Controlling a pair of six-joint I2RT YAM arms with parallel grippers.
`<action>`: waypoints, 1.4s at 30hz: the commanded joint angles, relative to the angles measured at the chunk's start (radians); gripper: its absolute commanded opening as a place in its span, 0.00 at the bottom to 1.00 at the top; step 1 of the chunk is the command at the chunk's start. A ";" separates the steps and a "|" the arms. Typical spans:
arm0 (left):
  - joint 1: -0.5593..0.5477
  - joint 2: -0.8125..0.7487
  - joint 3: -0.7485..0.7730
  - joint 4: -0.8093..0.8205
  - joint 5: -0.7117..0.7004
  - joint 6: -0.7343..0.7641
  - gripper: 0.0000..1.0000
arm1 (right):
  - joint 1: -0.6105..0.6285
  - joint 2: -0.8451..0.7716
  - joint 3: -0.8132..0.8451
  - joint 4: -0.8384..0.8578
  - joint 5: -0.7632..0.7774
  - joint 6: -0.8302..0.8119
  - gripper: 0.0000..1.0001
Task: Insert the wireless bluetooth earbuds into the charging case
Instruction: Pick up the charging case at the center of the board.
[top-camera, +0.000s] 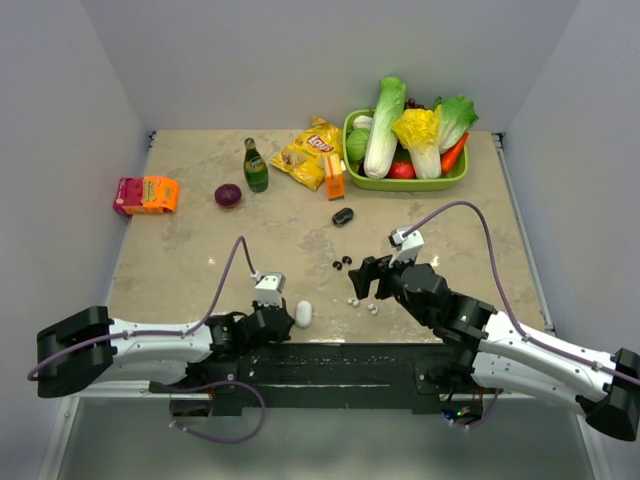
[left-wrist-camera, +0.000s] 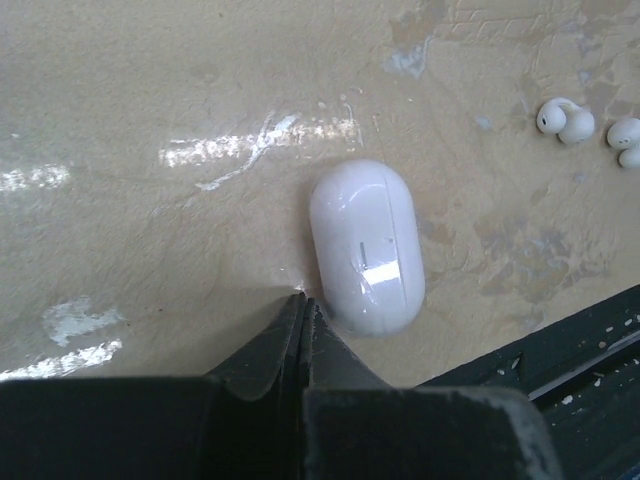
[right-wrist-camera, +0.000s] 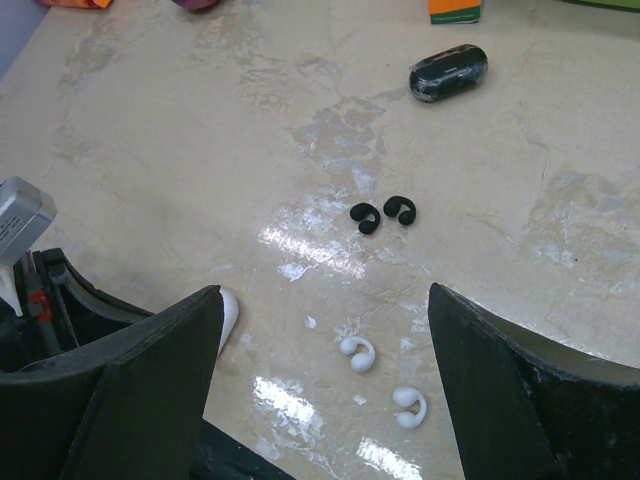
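Note:
A closed white charging case (left-wrist-camera: 366, 245) (top-camera: 303, 313) lies flat near the table's front edge. My left gripper (left-wrist-camera: 302, 298) (top-camera: 283, 318) is shut with nothing in it, its tips on the table just left of the case's near end. Two white earbuds (right-wrist-camera: 357, 353) (right-wrist-camera: 410, 406) (left-wrist-camera: 566, 120) (top-camera: 352, 301) lie to the right of the case. My right gripper (right-wrist-camera: 325, 292) (top-camera: 368, 278) hangs open above them, holding nothing. Two black earbuds (right-wrist-camera: 365, 217) (right-wrist-camera: 400, 209) (top-camera: 342, 263) lie side by side farther back. A closed black case (right-wrist-camera: 448, 72) (top-camera: 343, 216) lies beyond them.
At the back right is a green basket (top-camera: 350, 170) of vegetables. A chips bag (top-camera: 312, 152), an orange carton (top-camera: 334, 177), a green bottle (top-camera: 255, 165), a red onion (top-camera: 228, 195) and a pink-orange box (top-camera: 146, 195) stand along the back. The dark base plate (top-camera: 330, 360) borders the near edge.

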 joint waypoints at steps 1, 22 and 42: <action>-0.013 0.037 0.021 0.083 0.033 0.008 0.00 | 0.002 -0.023 -0.007 -0.005 0.006 0.011 0.86; -0.036 0.175 0.113 0.180 0.047 0.031 0.00 | 0.002 -0.034 -0.014 -0.027 0.006 0.017 0.87; -0.051 -0.009 0.076 0.096 0.031 0.072 0.04 | 0.002 -0.040 0.024 -0.066 -0.034 0.009 0.88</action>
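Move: Just beyond the left fingertips and about 3 cm to their right, the white charging case lies lengthwise, its middle some 2 cm ahead and nearly level with the hand. The two white earbuds lie about 15 cm and 20 cm to the left hand's right, roughly 5 cm and 3 cm ahead; the black earbud pair is some 15 cm ahead and 13 cm right. From the right hand, the case is about 13 cm left, 3 cm back and 17 cm lower. Sweeping about 5 cm to the right low over the table, the left hand pushes its still-shut fingertips against the left flank of the charging case near its close end, swinging that end round to the right. The wrist yaws only some 5 degrees clockwise; at the very end the hand rises roughly 2 cm, clear of the case. ##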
